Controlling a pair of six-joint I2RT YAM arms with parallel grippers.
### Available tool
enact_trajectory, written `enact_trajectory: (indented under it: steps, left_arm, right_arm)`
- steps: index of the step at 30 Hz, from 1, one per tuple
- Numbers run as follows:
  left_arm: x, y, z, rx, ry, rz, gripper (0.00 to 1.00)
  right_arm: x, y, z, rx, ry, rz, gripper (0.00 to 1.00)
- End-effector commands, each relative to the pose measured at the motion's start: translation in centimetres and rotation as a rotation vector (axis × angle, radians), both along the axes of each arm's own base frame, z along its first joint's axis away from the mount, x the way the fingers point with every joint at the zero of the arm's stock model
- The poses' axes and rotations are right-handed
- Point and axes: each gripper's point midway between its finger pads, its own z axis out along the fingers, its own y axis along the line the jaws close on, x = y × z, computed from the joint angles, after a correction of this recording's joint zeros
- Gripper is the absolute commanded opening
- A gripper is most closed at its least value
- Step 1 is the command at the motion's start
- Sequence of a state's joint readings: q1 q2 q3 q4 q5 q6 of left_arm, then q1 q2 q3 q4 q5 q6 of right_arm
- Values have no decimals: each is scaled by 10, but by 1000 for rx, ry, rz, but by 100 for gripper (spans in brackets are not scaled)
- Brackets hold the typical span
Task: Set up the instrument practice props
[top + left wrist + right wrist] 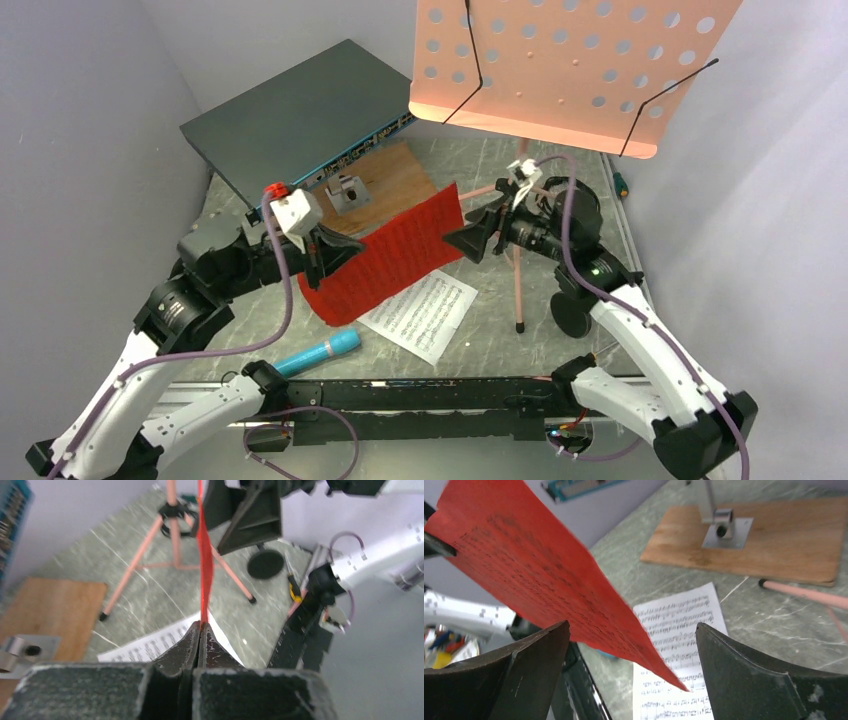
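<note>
My left gripper (325,250) (201,625) is shut on the edge of a red sheet-music page (390,258) (205,570) (534,570) and holds it in the air above the table. My right gripper (470,235) (632,625) stands open at the page's far corner, which hangs between its fingers untouched. A white sheet-music page (420,312) (679,625) lies flat below. The salmon-pink perforated music stand (570,70) rises at the back right on its tripod legs (172,545). A cyan-blue microphone (320,352) lies near the front edge. The black round-base mic stand (572,312) (265,563) sits by the right arm.
A dark grey network switch (300,115) lies at the back left. In front of it lies a wooden board (395,175) (774,535) with a small metal bracket (348,190). Grey walls close in on both sides. A black rail (420,395) runs along the near edge.
</note>
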State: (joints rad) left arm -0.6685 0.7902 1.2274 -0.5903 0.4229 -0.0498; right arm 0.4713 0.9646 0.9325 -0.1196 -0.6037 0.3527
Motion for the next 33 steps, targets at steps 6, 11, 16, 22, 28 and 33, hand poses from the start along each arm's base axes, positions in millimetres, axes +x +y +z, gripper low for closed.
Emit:
enact_trajectory:
  steps: [6, 11, 16, 22, 28, 33]
  left_arm:
    - [17, 12, 109, -479, -198, 151, 0]
    - [15, 8, 136, -603, -226, 110, 0]
    - [12, 6, 152, -692, -238, 75, 0]
    - [5, 5, 160, -749, -227, 33, 0]
    - [4, 3, 158, -788, -209, 14, 0]
    - [6, 5, 150, -808, -196, 27, 0]
  right_arm:
    - [6, -26, 81, 298, -84, -212, 100]
    - [-3, -14, 92, 403, -45, -118, 100]
    - [-14, -1, 103, 528, 1, 6, 100]
    - [-18, 1, 113, 568, -21, 44, 99]
    - [-34, 0, 130, 659, -63, 126, 86]
    - [-37, -6, 134, 713, -79, 115, 57]
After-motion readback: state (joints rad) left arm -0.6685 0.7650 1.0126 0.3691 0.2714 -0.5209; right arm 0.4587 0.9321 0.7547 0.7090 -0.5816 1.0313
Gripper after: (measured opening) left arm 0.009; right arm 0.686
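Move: The red sheet is already pinched by its left part in the left hand; its middle is about 5 cm to the right, 2 cm ahead and 4 cm below. From the open right hand that middle lies about 9 cm left, 5 cm back and 3 cm up. The music stand's ledge is some 22 cm ahead, 28 cm right and 10 cm above the left hand; the white sheet lies 7 cm ahead, 3 cm right and 36 cm below it. The red sheet is carried almost straight up, some 14 cm, in the left hand's kept pinch while that wrist tips its fingers upward by about 40 degrees, slowing to hold still at the end. The right hand climbs after the sheet's right edge in two stages, about 11 cm with a slight pull back at the end, likewise tipping its fingers up, and begins to close its wide-open fingers about that edge, without shutting. ##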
